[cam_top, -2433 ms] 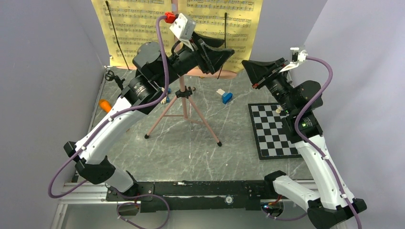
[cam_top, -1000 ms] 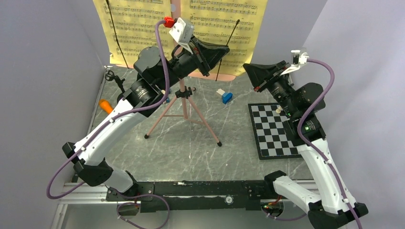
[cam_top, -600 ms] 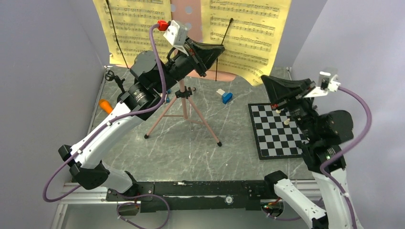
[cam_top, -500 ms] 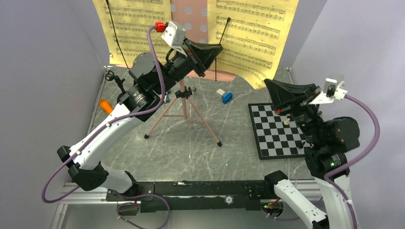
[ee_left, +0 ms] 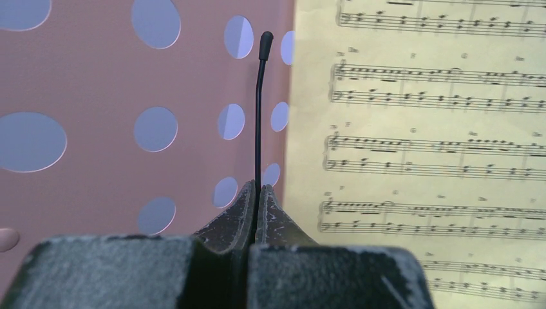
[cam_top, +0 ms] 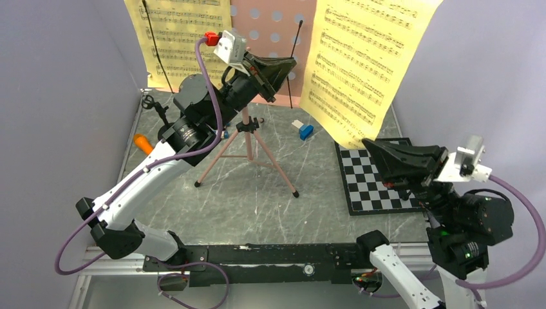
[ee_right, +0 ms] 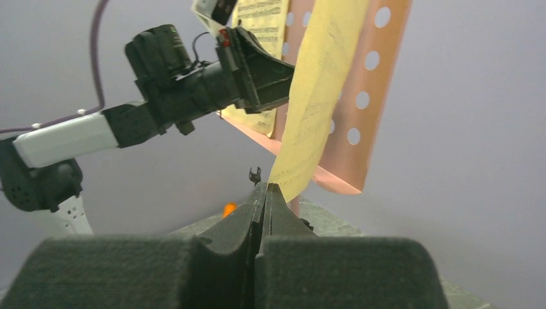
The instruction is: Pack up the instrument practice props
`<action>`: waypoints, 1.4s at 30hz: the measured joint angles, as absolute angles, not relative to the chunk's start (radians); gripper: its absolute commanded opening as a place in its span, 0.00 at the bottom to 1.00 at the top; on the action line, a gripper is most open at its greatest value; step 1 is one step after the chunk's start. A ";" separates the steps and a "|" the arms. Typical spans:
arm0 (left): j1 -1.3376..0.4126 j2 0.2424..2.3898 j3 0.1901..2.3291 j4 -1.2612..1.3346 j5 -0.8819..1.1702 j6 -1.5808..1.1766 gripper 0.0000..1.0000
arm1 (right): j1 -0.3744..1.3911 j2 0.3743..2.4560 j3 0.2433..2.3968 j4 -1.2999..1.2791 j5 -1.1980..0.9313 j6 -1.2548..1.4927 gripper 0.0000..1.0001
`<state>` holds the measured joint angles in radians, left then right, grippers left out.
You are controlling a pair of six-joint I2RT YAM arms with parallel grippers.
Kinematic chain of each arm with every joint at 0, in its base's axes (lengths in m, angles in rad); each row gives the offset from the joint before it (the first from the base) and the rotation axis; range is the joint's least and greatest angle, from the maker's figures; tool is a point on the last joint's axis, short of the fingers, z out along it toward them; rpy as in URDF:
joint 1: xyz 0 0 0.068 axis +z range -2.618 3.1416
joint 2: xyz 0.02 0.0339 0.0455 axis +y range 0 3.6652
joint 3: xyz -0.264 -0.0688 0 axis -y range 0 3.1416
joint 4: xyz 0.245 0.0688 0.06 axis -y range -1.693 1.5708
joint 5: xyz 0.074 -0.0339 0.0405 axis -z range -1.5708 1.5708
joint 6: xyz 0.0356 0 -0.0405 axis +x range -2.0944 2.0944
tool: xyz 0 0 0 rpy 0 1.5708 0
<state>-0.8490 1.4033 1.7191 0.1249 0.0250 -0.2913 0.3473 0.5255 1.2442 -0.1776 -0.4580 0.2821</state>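
Note:
The pink perforated music stand (cam_top: 272, 19) stands on its tripod (cam_top: 248, 152) at the back. My left gripper (cam_top: 290, 65) is shut on the stand's thin black page-holder wire (ee_left: 259, 116). My right gripper (cam_top: 369, 145) is shut on the lower corner of one yellow sheet-music page (cam_top: 364, 64), which hangs free of the stand, to its right. In the right wrist view that page (ee_right: 315, 96) rises from the shut jaws. A second yellow page (cam_top: 183, 35) still lies on the stand's left half. The orange microphone (cam_top: 141, 142) and small black mic stand (cam_top: 153, 105) sit at the left.
A black-and-white chessboard (cam_top: 370, 187) lies on the right of the table, under the right arm. A blue block toy (cam_top: 306, 132) sits to the left of it, near the tripod's right leg. Grey walls close in on both sides.
The right gripper has pulled the right-hand yellow page off the stand, to the right and toward the near edge. The left gripper has closed on the holder wire, which now stands upright.

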 measured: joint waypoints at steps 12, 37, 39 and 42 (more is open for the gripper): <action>-0.849 1.353 1.617 0.155 -0.018 -0.296 0.77 | 0.347 0.414 1.264 -0.270 -0.355 0.242 0.00; -0.851 0.684 0.876 0.150 -0.131 -0.455 0.87 | 0.345 0.598 0.932 -0.342 0.012 0.409 0.00; -0.851 0.640 0.833 0.113 -0.160 -0.469 0.87 | 0.345 0.677 0.928 -0.327 0.010 0.438 0.00; -0.851 0.561 0.766 0.038 -0.211 -0.493 0.87 | 0.345 0.796 0.928 -0.270 0.010 0.459 0.00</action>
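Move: The yellow sheet still hangs from the right fingertips by its lower corner, its middle about 10 cm ahead, 1 cm left and 12 cm above. Below that hand, roughly 53 cm down, the blue block lies about 33 cm ahead and 5 cm left, and the chessboard 18 cm ahead and 21 cm right. The left fingertips hold the black clip arm between them; from them the sheet's middle is some 6 cm back, 12 cm right and 8 cm higher. The sheet stays pinched in the shut right fingers while the right hand draws back about 3 cm and right 7, then swings forward and down some 20 cm each way towards the blue block and chessboard, tipping about 45 degrees downward. The clip arm is let go as the left fingers open wide; the left hand then sinks and heads left and back, away from the stand. ##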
